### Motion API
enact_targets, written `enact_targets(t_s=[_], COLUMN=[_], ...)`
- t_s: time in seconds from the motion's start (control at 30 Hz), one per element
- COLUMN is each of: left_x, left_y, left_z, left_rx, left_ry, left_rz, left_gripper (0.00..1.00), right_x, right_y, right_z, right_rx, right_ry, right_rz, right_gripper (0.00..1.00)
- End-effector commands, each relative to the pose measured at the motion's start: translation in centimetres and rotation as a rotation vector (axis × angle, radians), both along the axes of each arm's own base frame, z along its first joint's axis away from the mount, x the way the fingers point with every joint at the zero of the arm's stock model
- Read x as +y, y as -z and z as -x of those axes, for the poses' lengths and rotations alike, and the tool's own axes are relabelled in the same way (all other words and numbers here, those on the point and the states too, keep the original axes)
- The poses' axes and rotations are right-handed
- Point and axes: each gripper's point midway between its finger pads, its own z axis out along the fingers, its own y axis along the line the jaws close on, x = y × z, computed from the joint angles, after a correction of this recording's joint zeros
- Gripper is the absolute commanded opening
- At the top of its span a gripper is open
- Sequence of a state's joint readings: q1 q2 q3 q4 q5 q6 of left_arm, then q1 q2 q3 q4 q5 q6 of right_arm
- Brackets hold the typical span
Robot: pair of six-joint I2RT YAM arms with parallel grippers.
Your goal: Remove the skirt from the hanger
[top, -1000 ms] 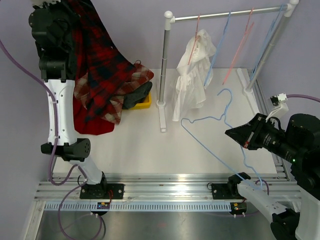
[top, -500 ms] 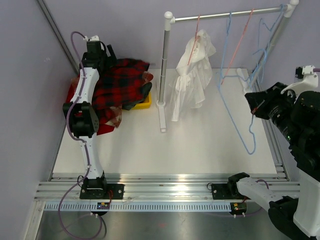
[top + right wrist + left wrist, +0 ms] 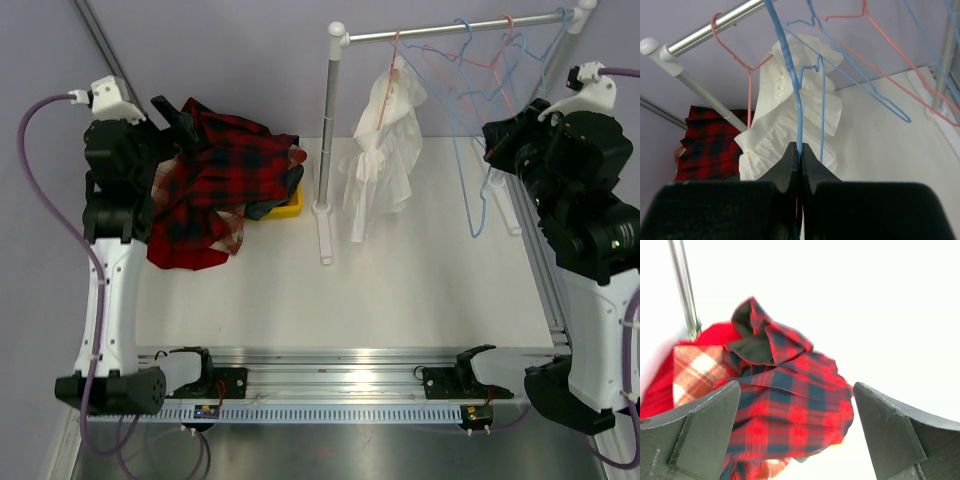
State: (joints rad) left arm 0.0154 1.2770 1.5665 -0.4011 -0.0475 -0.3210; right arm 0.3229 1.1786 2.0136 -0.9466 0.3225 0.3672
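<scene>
A red plaid skirt [image 3: 225, 170] lies crumpled in a heap at the table's back left, over a yellow bin [image 3: 291, 205]. My left gripper [image 3: 178, 115] hovers well above it, open and holding nothing. In the left wrist view the plaid skirt [image 3: 785, 390] fills the space below the open left gripper [image 3: 795, 432]. My right gripper [image 3: 493, 150] is shut on the wire of a bare blue hanger [image 3: 478, 205] up by the rail. In the right wrist view the right gripper [image 3: 799, 149] pinches the blue hanger [image 3: 796, 100]. A white skirt [image 3: 385, 150] hangs on a pink hanger [image 3: 749, 85].
A rack with a metal rail [image 3: 450, 28] and white posts [image 3: 325, 130] stands at the back. Several empty pink and blue hangers [image 3: 505, 50] dangle from it. Red and plaid cloth [image 3: 190, 245] spills from the heap onto the table. A purple wall is behind.
My left gripper opened and let go of the plaid skirt, which dropped onto the heap. My right arm carried the blue hanger from the front right up to the rail.
</scene>
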Motion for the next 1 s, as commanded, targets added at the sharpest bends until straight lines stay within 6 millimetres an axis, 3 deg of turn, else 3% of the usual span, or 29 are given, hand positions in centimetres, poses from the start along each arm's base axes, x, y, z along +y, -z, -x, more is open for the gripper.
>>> enact_targets(t_s=[0.0, 0.03, 0.1, 0.13, 0.2, 0.23, 0.27, 0.33, 0.37, 0.43, 0.53, 0.67, 0.7, 0.77, 0.8, 0.97], left_x=[-0.6, -0.7, -0.8, -0.9, -1.5, -1.5, -1.6, -1.7, -1.9, -1.8, -1.5, -1.7, -1.9, -2.1, -2.2, -2.4], left_y=[4.1, 6.0, 6.4, 8.4, 8.3, 10.0, 10.1, 10.2, 11.1, 11.3, 12.4, 13.1, 13.6, 13.9, 14.0, 14.3], left_z=[1.4, 2.2, 4.2, 4.8, 6.6, 7.2, 7.7, 9.1, 9.5, 10.6, 11.5, 12.0, 12.0, 11.9, 11.9, 11.7], left_rx=[0.059, 0.091, 0.08, 0.116, 0.086, 0.114, 0.109, 0.093, 0.112, 0.109, 0.128, 0.125, 0.131, 0.13, 0.135, 0.143], left_ry=[0.037, 0.04, 0.04, 0.04, 0.066, 0.066, 0.07, 0.078, 0.086, 0.088, 0.078, 0.094, 0.105, 0.113, 0.116, 0.126], left_rz=[0.0, 0.004, 0.015, 0.02, 0.032, 0.037, 0.037, 0.039, 0.038, 0.022, -0.006, -0.008, -0.004, 0.007, 0.008, 0.023], left_gripper=[0.99, 0.99, 0.99, 0.99, 0.99, 0.99, 0.99, 0.99, 0.99, 0.99, 0.99, 0.99, 0.99, 0.99, 0.99, 0.99], right_x=[3.7, 4.1, 5.4, 5.5, 6.2, 6.4, 7.2, 7.5, 8.1, 8.0, 8.0, 6.6, 6.5, 5.5, 5.3, 4.1], right_y=[-3.8, -4.5, -4.5, -5.1, -4.6, -5.1, -4.2, -4.6, -3.5, -3.5, -1.2, 1.2, 3.3, 2.9, 4.2, 5.5], right_z=[-2.5, -2.7, -4.7, -5.1, -7.5, -8.0, -9.9, -11.1, -12.8, -14.0, -16.6, -17.4, -17.8, -17.1, -17.2, -16.2], right_rx=[-0.126, -0.144, -0.145, -0.16, -0.151, -0.167, -0.144, -0.155, -0.129, -0.135, -0.09, -0.051, -0.012, -0.038, -0.013, 0.026], right_ry=[-0.149, -0.168, -0.2, -0.202, -0.2, -0.203, -0.208, -0.208, -0.208, -0.188, -0.151, -0.073, -0.064, -0.028, -0.02, 0.017], right_rz=[-0.052, -0.06, -0.062, -0.056, -0.046, -0.039, -0.029, -0.02, -0.008, 0.009, 0.049, 0.101, 0.127, 0.137, 0.158, 0.196], right_gripper=[0.0, 0.0, 0.0, 0.0, 0.0, 0.0, 0.0, 0.0, 0.0, 0.0, 0.0, 0.0, 0.0, 0.0, 0.0, 0.0])
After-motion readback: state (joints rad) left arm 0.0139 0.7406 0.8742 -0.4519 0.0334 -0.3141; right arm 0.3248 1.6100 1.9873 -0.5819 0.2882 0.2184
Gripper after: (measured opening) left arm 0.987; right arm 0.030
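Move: The bar spot for the blue hanger held in the right gripper lies about 24 cm ahead, 5 cm left and 7 cm above that hand. From the same hand, the white skirt hangs some 24 cm ahead, 15 cm left and 18 cm lower; an empty pink hanger, 24 cm ahead, 6 cm right. From the left hand, the white skirt is roughly 11 cm ahead, 40 cm right and 10 cm lower; the dropped plaid skirt, 20 cm ahead, 6 cm right and 36 cm below. Keep the right gripper shut on the blue hanger's wire and carry it about 18 cm forward, swinging left on the way, up to the bar; then ease it down about 8 cm and slightly back right, rolling its left side down some 10 degrees, to set the hook over the bar. Meanwhile, draw the empty left gripper down and back from the plaid skirt, still wide open. ##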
